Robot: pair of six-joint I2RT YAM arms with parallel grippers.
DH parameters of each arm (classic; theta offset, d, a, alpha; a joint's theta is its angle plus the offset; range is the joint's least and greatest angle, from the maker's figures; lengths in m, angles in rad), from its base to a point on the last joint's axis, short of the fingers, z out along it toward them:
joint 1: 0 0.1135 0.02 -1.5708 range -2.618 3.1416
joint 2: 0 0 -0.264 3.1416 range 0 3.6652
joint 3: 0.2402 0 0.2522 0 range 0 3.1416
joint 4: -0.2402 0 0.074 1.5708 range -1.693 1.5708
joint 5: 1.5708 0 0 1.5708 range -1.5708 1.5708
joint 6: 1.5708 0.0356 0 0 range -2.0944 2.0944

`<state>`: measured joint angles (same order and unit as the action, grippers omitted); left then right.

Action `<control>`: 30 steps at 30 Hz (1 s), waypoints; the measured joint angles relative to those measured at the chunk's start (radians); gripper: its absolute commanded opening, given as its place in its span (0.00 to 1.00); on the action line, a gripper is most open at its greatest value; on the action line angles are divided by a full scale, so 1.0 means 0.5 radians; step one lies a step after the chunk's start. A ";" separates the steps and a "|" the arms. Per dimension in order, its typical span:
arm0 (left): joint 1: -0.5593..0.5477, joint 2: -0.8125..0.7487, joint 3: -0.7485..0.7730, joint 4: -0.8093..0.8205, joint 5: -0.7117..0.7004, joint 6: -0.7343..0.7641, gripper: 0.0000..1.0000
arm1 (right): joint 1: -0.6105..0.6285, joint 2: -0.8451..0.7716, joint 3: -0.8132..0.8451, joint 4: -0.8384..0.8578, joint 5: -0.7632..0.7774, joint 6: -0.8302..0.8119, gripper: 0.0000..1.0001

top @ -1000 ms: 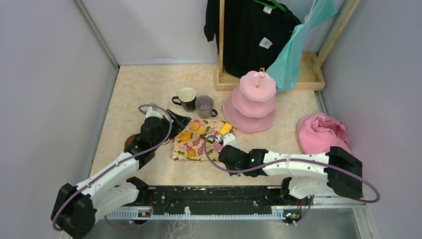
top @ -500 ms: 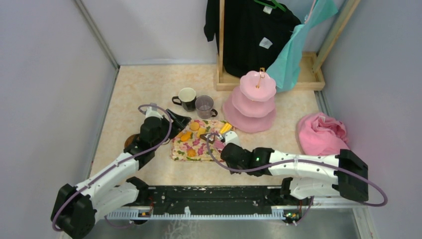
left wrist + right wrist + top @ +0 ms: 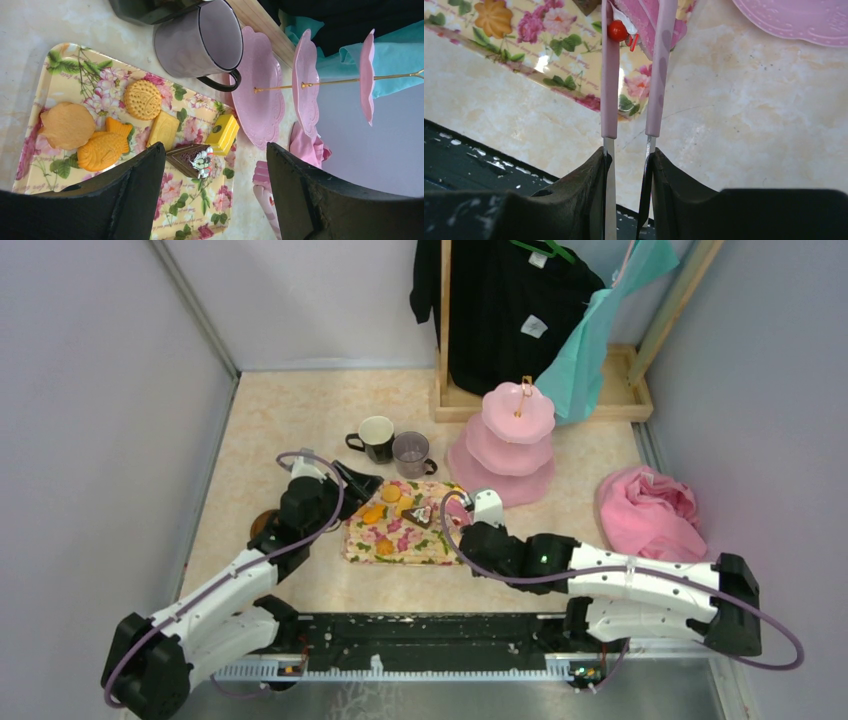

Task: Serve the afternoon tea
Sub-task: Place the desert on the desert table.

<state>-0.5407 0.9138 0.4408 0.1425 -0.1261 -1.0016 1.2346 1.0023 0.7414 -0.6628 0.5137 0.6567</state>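
Observation:
The flower-patterned tray [image 3: 400,546] holds orange, yellow and brown snacks: a fish-shaped one [image 3: 102,150], a round biscuit [image 3: 142,99], a yellow block [image 3: 222,134] and a chocolate slice [image 3: 186,159]. My left gripper [image 3: 215,150] hangs open over the tray's left side, holding nothing. My right gripper [image 3: 629,155] is shut on pink-handled tongs [image 3: 610,75]. The tongs pinch a pink cake slice with a red cherry [image 3: 644,20] over the tray's right end. The pink three-tier stand [image 3: 505,440] is behind it. The black mug [image 3: 376,438] and smoky mug [image 3: 410,453] stand behind the tray. A brown coaster [image 3: 262,523] lies partly under the left arm.
A wooden clothes rack base [image 3: 610,405] with a black shirt [image 3: 510,310] and teal cloth stands at the back. A heap of pink cloth [image 3: 645,510] lies at the right. Grey walls close in on both sides.
My right arm has lifted the tongs and pink cake slice over the tray's right end. The left arm has not moved.

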 measured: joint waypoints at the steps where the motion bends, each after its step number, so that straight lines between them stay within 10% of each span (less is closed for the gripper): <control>1: 0.000 -0.002 -0.002 -0.001 0.001 0.000 0.79 | 0.000 -0.008 0.001 -0.014 0.025 0.019 0.00; 30: 0.000 0.001 -0.004 0.092 0.131 0.039 0.79 | -1.015 0.139 -0.187 0.373 -0.107 -0.073 0.00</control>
<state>-0.5407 0.9142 0.4389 0.1886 -0.0605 -0.9821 0.7273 1.0718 0.6479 -0.4763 0.4603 0.6201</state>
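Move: The pink cake slice is already clamped in the tongs held by the right hand, bound for the pink stand's bottom plate. That plate's middle lies about 23 cm ahead of the right hand, 7 cm to its right and 11 cm below. The yellow cake is 17 cm ahead and 3 cm left, the chocolate cake 14 ahead and 11 left, the grey mug 25 ahead and 12 left. From the left hand the plate is some 11 cm ahead and 28 cm to the right. The pink cake slice, still pinched in the tongs, is carried off the tray's side to the stand: the right hand goes forward and right, about 9 and 8 cm, keeping level at first and sinking some 3 cm in the later half. On the way it turns roughly 25 degrees clockwise, so the tongs point straight out at the bottom plate, fingers keeping their grip on them. ##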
